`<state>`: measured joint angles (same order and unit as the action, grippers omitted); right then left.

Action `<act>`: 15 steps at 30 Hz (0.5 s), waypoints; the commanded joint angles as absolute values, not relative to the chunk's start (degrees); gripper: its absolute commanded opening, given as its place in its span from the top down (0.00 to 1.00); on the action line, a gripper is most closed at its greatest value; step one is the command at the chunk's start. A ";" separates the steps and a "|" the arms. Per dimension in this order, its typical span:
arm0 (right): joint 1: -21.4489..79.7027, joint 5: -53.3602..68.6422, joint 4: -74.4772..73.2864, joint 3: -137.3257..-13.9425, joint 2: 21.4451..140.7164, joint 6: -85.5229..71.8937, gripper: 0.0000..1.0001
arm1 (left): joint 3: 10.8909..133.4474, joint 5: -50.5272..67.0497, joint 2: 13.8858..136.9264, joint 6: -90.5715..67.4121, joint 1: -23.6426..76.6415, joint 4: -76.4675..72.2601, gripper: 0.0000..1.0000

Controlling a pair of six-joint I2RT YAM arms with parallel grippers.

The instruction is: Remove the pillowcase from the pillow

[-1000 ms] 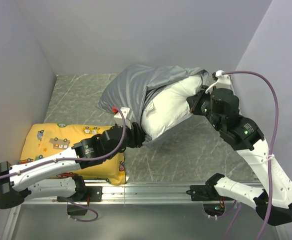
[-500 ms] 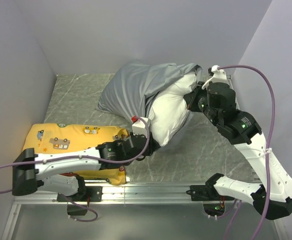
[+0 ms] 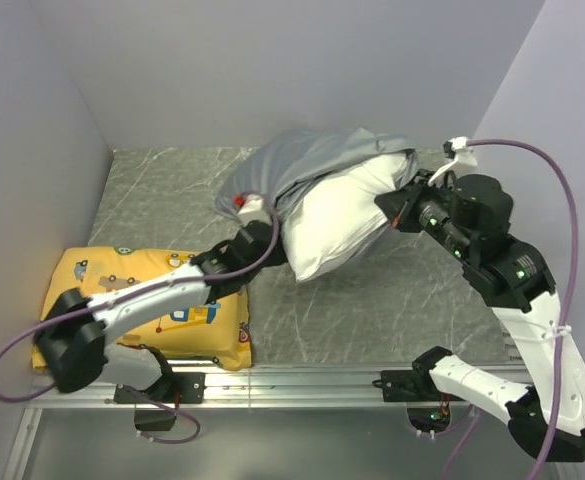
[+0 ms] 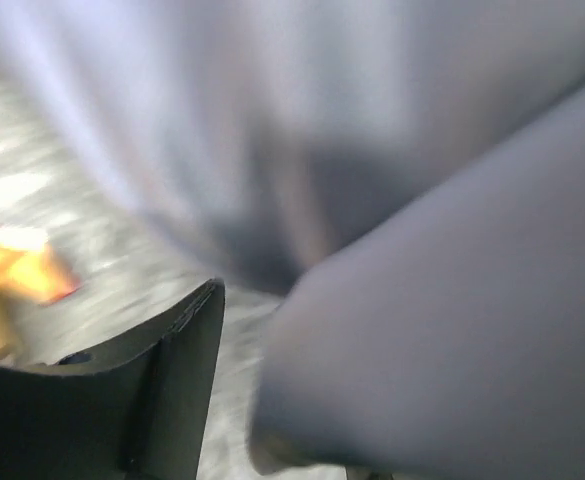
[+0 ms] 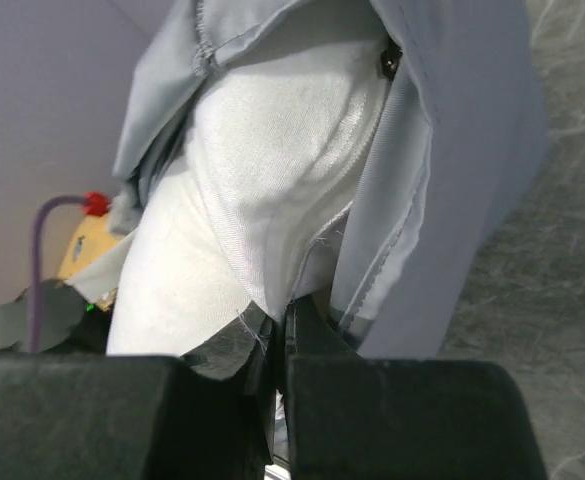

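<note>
The white pillow (image 3: 340, 215) sticks out of the grey pillowcase (image 3: 307, 160), which still covers its far end at the back of the table. My right gripper (image 3: 396, 207) is shut on the pillow's right corner (image 5: 272, 290), with the pillowcase's hemmed edge (image 5: 402, 240) hanging beside the jaws. My left gripper (image 3: 269, 233) sits at the pillowcase's left mouth edge, next to the pillow. The left wrist view is blurred. It shows one dark finger (image 4: 182, 385) standing apart from a grey fabric bulge (image 4: 442, 350) that hides the other finger. Bare table shows in the gap.
A yellow cushion (image 3: 102, 290) with vehicle prints lies at the near left, under the left arm. Grey walls close in the marbled table (image 3: 372, 310) on the left, back and right. A metal rail (image 3: 302, 380) runs along the near edge.
My left gripper has moved down and a little back beside the pillowcase's mouth. The right gripper has hardly moved.
</note>
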<state>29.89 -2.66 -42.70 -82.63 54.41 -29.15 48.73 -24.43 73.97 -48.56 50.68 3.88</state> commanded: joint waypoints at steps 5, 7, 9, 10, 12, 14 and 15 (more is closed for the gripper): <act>29.44 0.18 -32.60 -101.92 50.79 -28.92 1.00 | 68.86 -1.62 89.28 -41.67 52.46 -10.72 0.41; 29.44 1.22 -33.48 -105.63 53.16 -28.48 1.00 | 73.10 -0.53 92.10 -41.05 54.57 -10.72 0.40; 29.62 5.00 -32.00 -108.19 56.68 -29.52 1.00 | 76.89 2.01 94.91 -39.73 57.74 -12.47 0.37; 30.05 5.53 -30.95 -108.02 57.65 -29.79 1.00 | 77.51 3.59 95.88 -39.73 58.44 -13.26 0.34; 33.46 2.66 -28.66 -107.14 61.76 -28.58 1.00 | 76.47 6.05 95.45 -41.39 58.97 -15.37 0.31; 35.06 1.85 -28.74 -106.62 67.90 -26.90 1.00 | 73.15 4.84 93.17 -43.23 58.80 -16.26 0.25; 35.42 2.72 -27.70 -105.31 69.68 -26.11 1.00 | 71.99 3.79 92.21 -43.59 58.71 -15.91 0.23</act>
<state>32.77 -2.28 -39.24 -106.15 60.71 -27.07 73.97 2.13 95.20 -43.29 59.18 -11.31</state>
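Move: The right hand already pinches the pillow's corner; the white pillow's middle hangs about 6 cm ahead, 8 cm left and 12 cm below, with the grey pillowcase 16 cm ahead, 13 cm left and 15 cm below. From the left hand, the pillowcase is some 12 cm ahead, 9 cm right and 8 cm up; the white pillow is 2 cm ahead, 14 cm right and 11 cm up; the yellow pillow is 8 cm back, 28 cm left and 13 cm below. Right hand, still pinching, hoists the pillow about 15 cm; left sweeps some 20 cm right and up, opening further. ##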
